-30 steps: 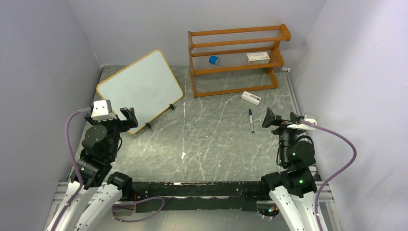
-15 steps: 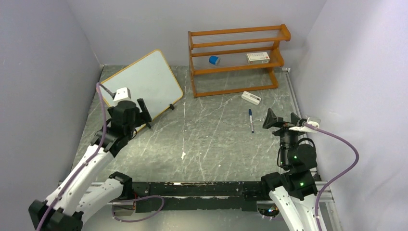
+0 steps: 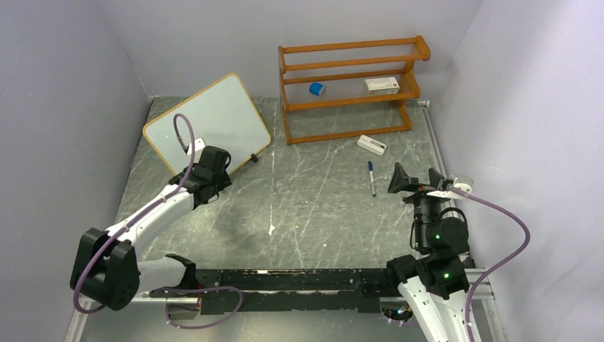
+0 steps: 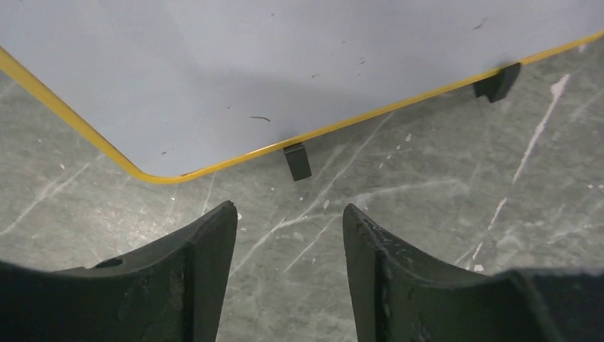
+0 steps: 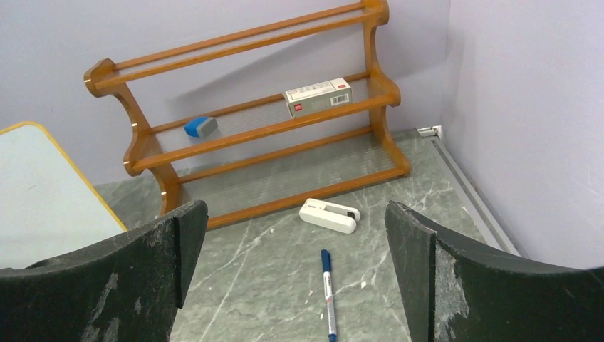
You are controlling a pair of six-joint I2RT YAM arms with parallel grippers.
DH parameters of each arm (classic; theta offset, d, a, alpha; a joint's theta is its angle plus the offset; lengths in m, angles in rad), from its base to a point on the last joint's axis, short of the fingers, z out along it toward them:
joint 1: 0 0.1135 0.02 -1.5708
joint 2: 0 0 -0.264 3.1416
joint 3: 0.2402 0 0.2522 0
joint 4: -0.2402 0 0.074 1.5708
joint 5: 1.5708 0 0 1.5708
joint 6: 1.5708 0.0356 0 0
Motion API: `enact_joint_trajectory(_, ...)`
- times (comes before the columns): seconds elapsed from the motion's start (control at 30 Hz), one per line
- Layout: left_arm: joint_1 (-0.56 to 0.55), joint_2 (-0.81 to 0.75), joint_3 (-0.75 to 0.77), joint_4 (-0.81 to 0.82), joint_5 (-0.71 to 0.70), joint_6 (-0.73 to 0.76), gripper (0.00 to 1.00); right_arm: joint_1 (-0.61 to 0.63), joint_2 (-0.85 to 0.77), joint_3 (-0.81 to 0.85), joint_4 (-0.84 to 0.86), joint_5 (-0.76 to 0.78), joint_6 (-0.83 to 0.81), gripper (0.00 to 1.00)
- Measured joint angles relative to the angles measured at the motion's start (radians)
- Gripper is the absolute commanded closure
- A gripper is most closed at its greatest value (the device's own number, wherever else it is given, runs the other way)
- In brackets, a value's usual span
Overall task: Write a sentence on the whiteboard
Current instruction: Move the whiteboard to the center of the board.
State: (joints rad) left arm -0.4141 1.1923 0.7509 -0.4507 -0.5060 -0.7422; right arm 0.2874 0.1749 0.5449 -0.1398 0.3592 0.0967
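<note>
The whiteboard [image 3: 206, 125], white with a thin orange frame, leans at the back left on two small black feet [image 4: 298, 161]. Its face [image 4: 285, 64] carries only a few dark specks; the sentence is not in view. My left gripper [image 3: 219, 161] hovers low in front of the board's near edge. Its jaws [image 4: 288, 214] stand partly apart over bare table, with nothing between them. A blue-capped marker [image 3: 371, 178] lies on the table to the right of centre. My right gripper [image 3: 417, 174] is wide open to the right of the marker [image 5: 327, 288], apart from it.
An orange wooden shelf rack [image 3: 349, 89] stands at the back, holding a small blue block [image 3: 317, 88] and a white box [image 3: 382, 85]. A small white oblong case [image 3: 371, 144] lies in front of the rack, just beyond the marker. Purple walls close in both sides.
My left arm has come down at the whiteboard's near edge, and its jaws have narrowed. The right arm has stayed almost still.
</note>
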Motion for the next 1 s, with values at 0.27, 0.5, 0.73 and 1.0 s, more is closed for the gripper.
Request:
enact_joint_trajectory(0.27, -0.019, 0.091, -0.017, 0.058, -0.055, -0.103, 0.41, 0.0, -0.019, -0.009, 0.004, -0.012, -0.008, 0.0)
enact_joint_trajectory(0.5, -0.02, 0.241, -0.022, 0.141, -0.092, -0.138, 0.5, 0.0, -0.023, -0.011, 0.009, -0.019, -0.01, 0.0)
enact_joint_trajectory(0.73, -0.02, 0.332, -0.022, 0.205, -0.118, -0.152, 0.61, 0.0, -0.023, -0.016, 0.015, -0.031, -0.016, 0.0)
enact_joint_trajectory(1.0, -0.019, 0.364, -0.025, 0.246, -0.145, -0.166, 0.95, 0.0, -0.034, -0.016, 0.017, -0.039, -0.023, 0.0)
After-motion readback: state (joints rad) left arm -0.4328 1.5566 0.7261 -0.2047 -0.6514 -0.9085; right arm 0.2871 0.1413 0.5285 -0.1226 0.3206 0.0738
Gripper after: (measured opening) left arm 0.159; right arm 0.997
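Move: The left hand, fingers partly open, hangs over the near side of the whiteboard's lower edge. The nearer black clip on that edge lies about 3 cm ahead, level sideways and some 8 cm below. From this hand, the board's lower left corner is roughly 8 cm left and 1 cm back, and the farther clip about 13 cm ahead and 11 cm right, both also about 8 cm down. From the right hand, the nearer clip is some 55 cm left, 10 cm ahead and 29 cm below. The left fingers come to pinch the whiteboard's nearer black clip between their tips, just under the yellow lower edge. To get there the hand sinks about 8 cm and eases some 3 cm forward, turning about 10 degrees counter-clockwise, and the fingers do most of their closing late in the descent. ##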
